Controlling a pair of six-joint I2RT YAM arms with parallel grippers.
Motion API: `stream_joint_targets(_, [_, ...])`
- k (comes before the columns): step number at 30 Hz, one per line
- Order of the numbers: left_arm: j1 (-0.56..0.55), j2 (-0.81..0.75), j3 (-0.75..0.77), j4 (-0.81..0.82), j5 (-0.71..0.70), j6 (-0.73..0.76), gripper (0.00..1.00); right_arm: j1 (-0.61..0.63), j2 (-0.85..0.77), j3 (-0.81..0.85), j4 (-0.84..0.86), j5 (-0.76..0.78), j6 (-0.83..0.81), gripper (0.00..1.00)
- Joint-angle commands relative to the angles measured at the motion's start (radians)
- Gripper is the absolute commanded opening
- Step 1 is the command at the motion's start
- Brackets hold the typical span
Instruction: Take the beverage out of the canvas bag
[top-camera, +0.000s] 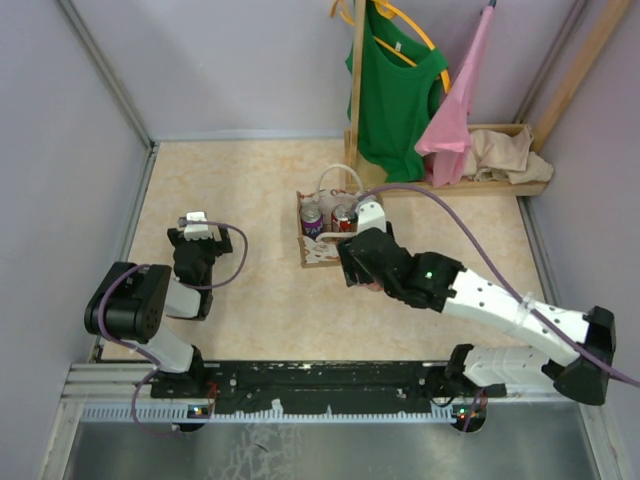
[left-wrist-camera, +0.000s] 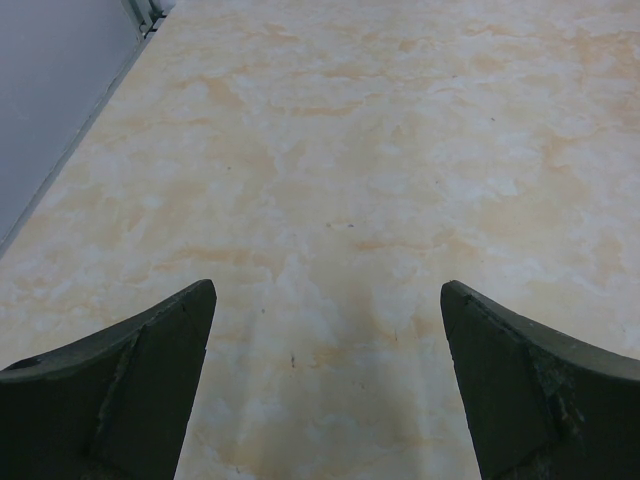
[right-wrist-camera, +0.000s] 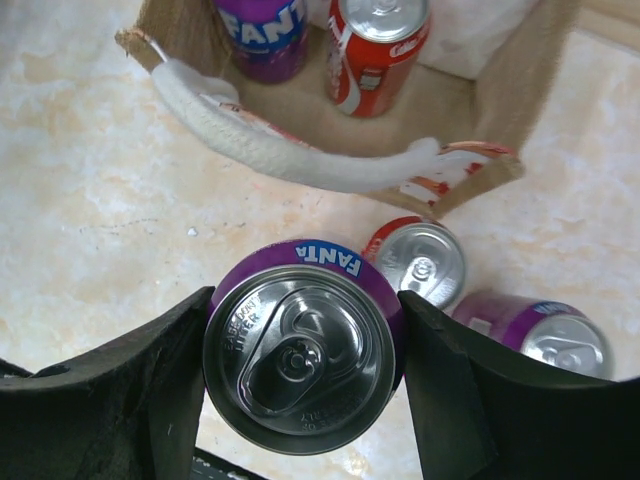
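The canvas bag (right-wrist-camera: 505, 95), cream with a red print and white loop handles (right-wrist-camera: 300, 165), stands open on the table in the right wrist view. Inside it a purple Fanta can (right-wrist-camera: 265, 35) and a red cola can (right-wrist-camera: 375, 50) stand upright. My right gripper (right-wrist-camera: 305, 300) is shut on a purple Fanta beverage can (right-wrist-camera: 300, 350), held upright outside the bag's near side. Beside it on the table stand a red can (right-wrist-camera: 420, 262) and a purple can (right-wrist-camera: 545, 335). From above, the right gripper (top-camera: 360, 262) hovers just in front of the bag (top-camera: 318, 255). My left gripper (left-wrist-camera: 328, 290) is open over bare table.
A wooden rack (top-camera: 357, 90) at the back right carries a green shirt (top-camera: 395, 85) and a pink cloth (top-camera: 455, 110). A beige cloth (top-camera: 505, 155) lies in its base tray. Grey walls close the table on the left, back and right. The left gripper (top-camera: 195, 225) sits at the left.
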Motion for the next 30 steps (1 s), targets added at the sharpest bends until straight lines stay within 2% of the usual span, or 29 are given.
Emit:
stream_joint_targets(1, [0.0, 0.007, -0.006, 0.043, -0.007, -0.009, 1.0, 0.007, 0.079, -0.011, 0.218, -0.05, -0.006, 0.0])
stream_joint_targets(10, [0.001, 0.008, -0.006, 0.043, -0.007, -0.009, 1.0, 0.007, 0.239, -0.039, 0.362, -0.109, -0.032, 0.0])
stream_joint_targets(16, [0.001, 0.007, -0.006, 0.043, -0.007, -0.01, 1.0, 0.005, 0.275, -0.105, 0.474, -0.122, 0.001, 0.0])
stream_joint_targets(26, [0.001, 0.007, -0.006, 0.043, -0.007, -0.01, 1.0, -0.005, 0.343, -0.148, 0.511, -0.1, 0.065, 0.0])
stream_joint_targets(27, [0.001, 0.007, -0.006, 0.043, -0.007, -0.009, 1.0, -0.006, 0.347, -0.147, 0.511, -0.099, 0.066, 0.03])
stream_joint_targets(30, [0.0, 0.007, -0.006, 0.043, -0.007, -0.009, 1.0, -0.005, 0.363, -0.138, 0.5, -0.099, 0.07, 0.24])
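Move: The right hand still holds a Fanta can. Its clear table spot is about 7 cm left, 1 cm ahead and roughly 20 cm below. The canvas bag sits some 16 cm ahead and 6 cm left; the standing Coke can is about 5 cm ahead and 3 cm right, and the standing Fanta can 4 cm ahead and 12 cm right. From the left hand, that spot is around 30 cm right, 15 cm back and 9 cm down. Lower the right gripper about 12 cm, carrying the held Fanta can some 7 cm left on the way, to the open table on the near side of the canvas bag, left of the standing Coke can. Finish almost straight down, slowing near the bottom; tip the fingers slightly further down and keep them closed around the can. ##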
